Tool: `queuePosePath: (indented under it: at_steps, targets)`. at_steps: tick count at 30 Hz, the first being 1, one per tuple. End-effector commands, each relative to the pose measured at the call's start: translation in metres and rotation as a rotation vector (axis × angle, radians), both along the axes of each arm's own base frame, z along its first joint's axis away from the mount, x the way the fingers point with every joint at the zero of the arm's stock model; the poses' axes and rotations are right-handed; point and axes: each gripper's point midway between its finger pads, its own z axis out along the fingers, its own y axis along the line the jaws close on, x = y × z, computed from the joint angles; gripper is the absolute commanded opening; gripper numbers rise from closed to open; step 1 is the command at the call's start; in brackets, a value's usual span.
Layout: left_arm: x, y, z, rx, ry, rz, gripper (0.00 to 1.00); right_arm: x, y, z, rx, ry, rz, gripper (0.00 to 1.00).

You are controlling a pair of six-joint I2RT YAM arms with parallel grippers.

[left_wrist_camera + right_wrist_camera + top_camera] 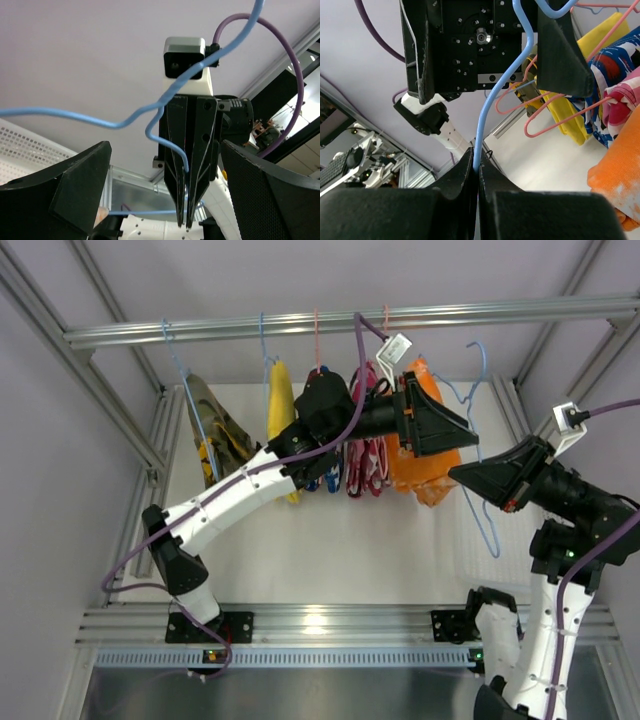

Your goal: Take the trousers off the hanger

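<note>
The light-blue wire hanger (487, 502) hangs at the right, its hook just below the rail. My right gripper (454, 473) is shut on its wire, and the right wrist view shows the hanger (492, 105) pinched between the right gripper's (476, 159) fingertips. The orange trousers (428, 465) hang bunched left of the hanger. I cannot tell whether they still lie over its wire. My left gripper (462, 430) stands wide open at the trousers' upper right. In the left wrist view the hanger (100, 120) and the shut right gripper (184, 224) sit between the left gripper's (166, 145) spread fingers.
A metal rail (300, 328) crosses the back with more hangers on it. They carry a camouflage garment (215, 430), a yellow one (282, 400) and red-and-blue patterned ones (355, 455). Pink hangers (555, 107) hang close to the left gripper (502, 75). Frame posts stand on both sides.
</note>
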Motion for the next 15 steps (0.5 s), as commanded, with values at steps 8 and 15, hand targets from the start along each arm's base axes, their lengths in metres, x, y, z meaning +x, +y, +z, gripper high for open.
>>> queuePosePath:
  at_steps: [8, 15]
  targets:
    - [-0.004, -0.025, 0.042, -0.151, -0.025, -0.014, 0.88, 0.007, -0.004, 0.008, -0.035, -0.172, -0.109, 0.0]
    - [-0.015, -0.024, 0.048, -0.17, -0.041, -0.046, 0.55, 0.016, -0.008, 0.005, -0.036, -0.154, -0.125, 0.0]
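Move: The blue hanger's neck is about 4 cm to the right of the open left hand and 2 cm above it, level in reach. From the right hand, already pinching the hanger's near shoulder wire, the neck lies some 6 cm ahead, 1 cm left and 7 cm up. The orange trousers hang about 4 cm farther out than the left hand, 4 cm to its left and 12 cm below; from the right hand, 10 cm ahead, 9 cm left, 7 cm down. Rightward by about 4 cm, easing to a stop, the left hand brings its open fingers around the blue hanger's neck, then closes them to a little over half open. Meanwhile the shut right hand keeps its pinch on the hanger's near shoulder and eases about 1.5 cm forward and 1.5 cm down. ##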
